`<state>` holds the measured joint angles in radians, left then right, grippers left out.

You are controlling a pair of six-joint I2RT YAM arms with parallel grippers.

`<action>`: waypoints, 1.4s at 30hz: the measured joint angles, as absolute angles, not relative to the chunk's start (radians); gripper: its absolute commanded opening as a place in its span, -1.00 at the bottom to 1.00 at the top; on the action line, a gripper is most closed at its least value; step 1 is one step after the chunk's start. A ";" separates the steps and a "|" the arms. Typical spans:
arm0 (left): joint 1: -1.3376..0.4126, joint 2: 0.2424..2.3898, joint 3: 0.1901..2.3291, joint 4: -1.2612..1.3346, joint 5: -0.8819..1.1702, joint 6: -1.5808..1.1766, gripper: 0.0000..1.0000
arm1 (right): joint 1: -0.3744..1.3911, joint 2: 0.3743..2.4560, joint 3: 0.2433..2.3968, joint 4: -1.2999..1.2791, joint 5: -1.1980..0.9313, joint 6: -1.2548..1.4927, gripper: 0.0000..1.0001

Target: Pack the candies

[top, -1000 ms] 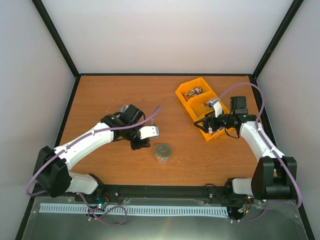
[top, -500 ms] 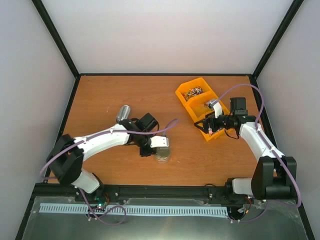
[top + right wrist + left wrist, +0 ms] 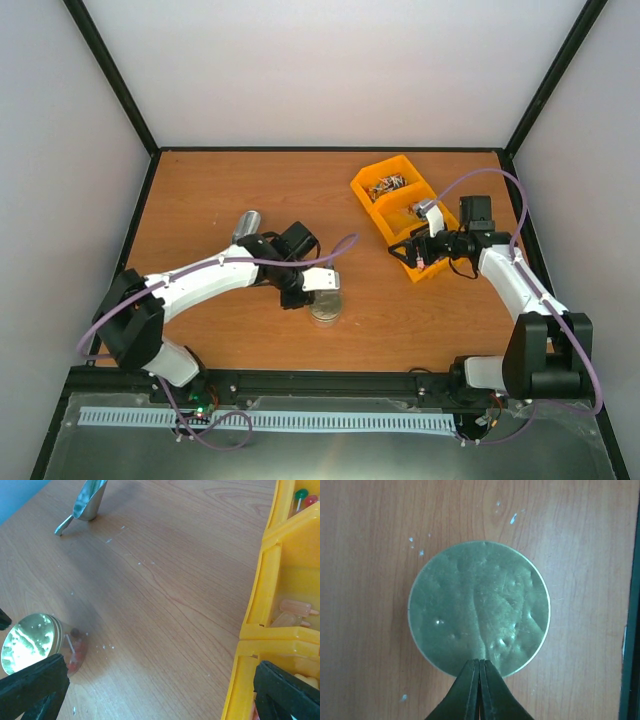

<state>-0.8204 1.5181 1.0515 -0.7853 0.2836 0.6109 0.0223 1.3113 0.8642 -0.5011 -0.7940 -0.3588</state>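
Note:
A small glass jar (image 3: 325,308) with a shiny round lid (image 3: 479,607) stands on the wooden table (image 3: 220,190). My left gripper (image 3: 480,661) hangs right over it, shut with nothing between its fingers, its tips over the lid's near edge. Through the jar's wall (image 3: 70,652) I see reddish-orange candies (image 3: 75,662). More candies (image 3: 385,185) lie in the yellow bin (image 3: 372,216). My right gripper (image 3: 162,666) is open and empty, held above the bin's near left part (image 3: 255,610). The metal scoop (image 3: 246,226) lies on the table, back left of the jar.
The yellow bin has several compartments; pale wrapped sweets (image 3: 295,610) and lollipops (image 3: 302,495) lie in them. White crumbs (image 3: 105,646) dot the wood near the jar. A black frame edges the table, with grey walls behind.
The scoop now lies uncovered on the table at the back left. My left gripper has moved right, over the jar's lid, and shut. The right arm has not moved.

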 measured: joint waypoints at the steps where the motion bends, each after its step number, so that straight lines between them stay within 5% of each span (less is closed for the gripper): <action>1: -0.820 1.510 1.058 -0.794 0.284 0.611 -0.95 | 0.023 1.311 0.862 -0.500 -0.794 -0.359 1.00; 31: -0.857 1.535 1.091 -0.856 0.248 0.625 -0.86 | 0.023 1.321 0.843 -0.490 -0.801 -0.375 1.00; 36: -0.787 1.528 1.110 -0.854 0.309 0.593 -0.42 | 0.023 1.309 0.842 -0.486 -0.801 -0.377 1.00; 42: -0.601 1.448 1.155 -0.820 0.377 0.502 0.54 | 0.023 1.279 0.844 -0.471 -0.796 -0.371 1.00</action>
<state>-0.6006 1.4479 1.1549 -0.8196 0.3775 0.5022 0.0235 1.2785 0.8444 -0.4709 -0.7963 -0.3710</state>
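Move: The lidded jar is right beside my left hand: its middle lies about 3 cm to the right, level with the hand fore and aft, and some 5 cm below. From that hand, the metal scoop rests around 16 cm ahead and 17 cm to the left, while the orange candy box sits roughly 18 cm ahead and 20 cm to the right, both about 8 cm lower. From my right hand, the jar is about 18 cm left, 12 cm back and 11 cm down. With fingers shut, I give the jar one more tap with my left hand: up nearly 3 cm over the lid, then straight down about 4 cm onto its top, seeming to bear there briefly. Then I ease off and sweep up and forward about 7 cm each, a little left, away from the jar, turning some 15 degrees counter-clockwise and opening the fingers past half. ##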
